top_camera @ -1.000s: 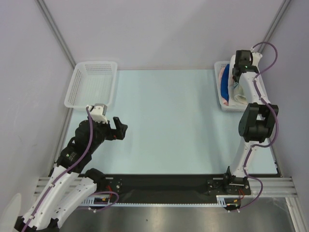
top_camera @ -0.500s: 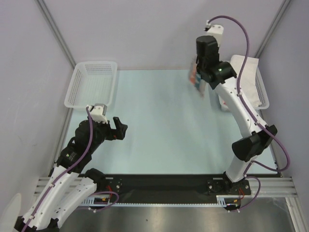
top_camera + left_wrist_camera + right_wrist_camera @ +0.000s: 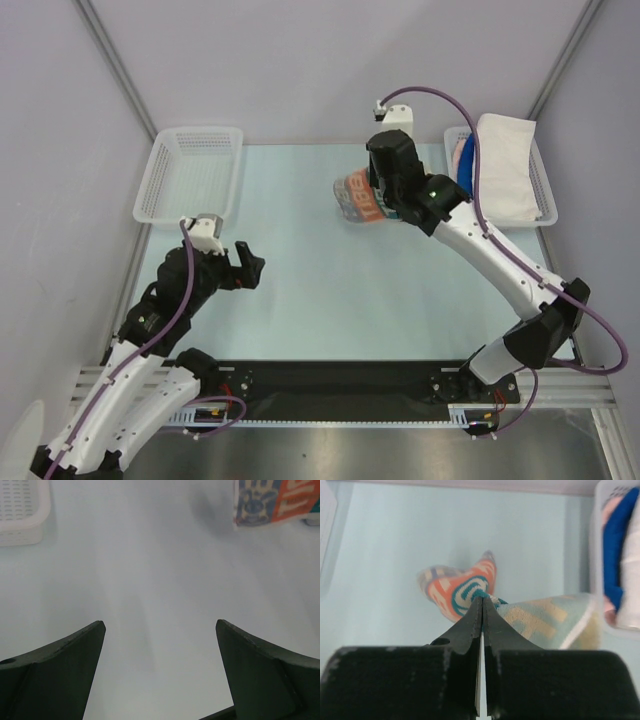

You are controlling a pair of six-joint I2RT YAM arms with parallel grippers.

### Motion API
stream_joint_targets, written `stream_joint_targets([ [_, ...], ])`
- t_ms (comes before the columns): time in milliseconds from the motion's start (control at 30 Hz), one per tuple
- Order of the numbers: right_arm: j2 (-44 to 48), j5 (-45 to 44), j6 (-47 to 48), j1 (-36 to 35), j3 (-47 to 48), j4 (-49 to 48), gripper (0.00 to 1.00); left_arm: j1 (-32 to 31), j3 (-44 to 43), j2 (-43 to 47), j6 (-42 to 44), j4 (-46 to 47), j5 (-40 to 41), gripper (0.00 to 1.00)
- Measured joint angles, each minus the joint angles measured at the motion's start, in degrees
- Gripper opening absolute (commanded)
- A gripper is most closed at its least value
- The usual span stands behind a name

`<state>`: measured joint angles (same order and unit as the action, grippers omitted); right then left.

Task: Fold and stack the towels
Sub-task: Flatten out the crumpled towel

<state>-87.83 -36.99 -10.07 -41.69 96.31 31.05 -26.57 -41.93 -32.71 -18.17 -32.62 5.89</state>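
A cream towel with orange and teal letters (image 3: 358,198) hangs in the air over the middle-right of the table, pinched by my right gripper (image 3: 385,205), which is shut on it. In the right wrist view the same towel (image 3: 470,587) bunches just past my gripper (image 3: 483,599). It also shows at the top right of the left wrist view (image 3: 272,500). More towels lie in the right basket (image 3: 456,145): a white one (image 3: 508,165) draped on top, a blue one (image 3: 465,180) and a pink one (image 3: 458,155). My left gripper (image 3: 160,625) stands open over bare table at the near left.
An empty white mesh basket (image 3: 190,175) stands at the far left of the table. Grey walls close in the back and both sides. The black base rail (image 3: 340,385) runs along the near edge.
My right arm has lifted the lettered towel out of the right basket and swung it left and toward the middle of the table. The left arm has not moved.
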Motion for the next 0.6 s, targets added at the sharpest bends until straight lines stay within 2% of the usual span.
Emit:
stream_joint_targets([
  [67, -0.2, 4.3, -2.1, 2.6, -2.9, -0.1, 0.00, 0.0, 0.0, -0.7, -0.1, 0.0, -0.1, 1.00],
  [200, -1.0, 9.9, -4.9, 9.8, -14.6, -3.2, 0.00, 0.0, 0.0, -2.8, -2.5, 0.3, -0.9, 1.00],
  [300, -4.2, 14.1, -6.9, 12.8, -17.5, -2.5, 0.00, 0.0, 0.4, -4.9, -6.2, 2.2, -3.5, 1.00],
  [433, -4.4, 17.6, -7.6, 9.8, -20.0, -2.4, 0.00, -1.0, 4.3, -9.5, -11.8, 9.6, -6.1, 0.99],
  [600, -4.1, 20.6, -8.1, 5.4, -17.6, -3.5, 0.00, -7.8, 8.2, -23.0, -17.9, 20.6, -6.1, 0.96],
])
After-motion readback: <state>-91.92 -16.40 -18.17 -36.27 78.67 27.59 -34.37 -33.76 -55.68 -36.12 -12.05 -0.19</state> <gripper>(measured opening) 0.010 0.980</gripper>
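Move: The right hand already holds the crumpled towel, whose hanging cloth centres about 2 cm ahead, 3 cm right and 13 cm below it. The basket with the other towels is some 13 cm ahead of the right hand, 35 cm right and 22 cm lower. From the left hand the crumpled towel is roughly 19 cm ahead and 26 cm right, about level in height; the empty basket is 30 cm ahead, 14 cm left and 10 cm lower. Keeping its shut pinch on the crumpled towel, the right hand swings it quickly down about 18 cm towards the table, veering some 5 cm right and then back left, rising slightly at the end, fingers tipping down some 20 degrees. Wide open and empty, the left hand moves about 9 cm right and 9 cm down towards the towel's near left corner, also tipping down. ##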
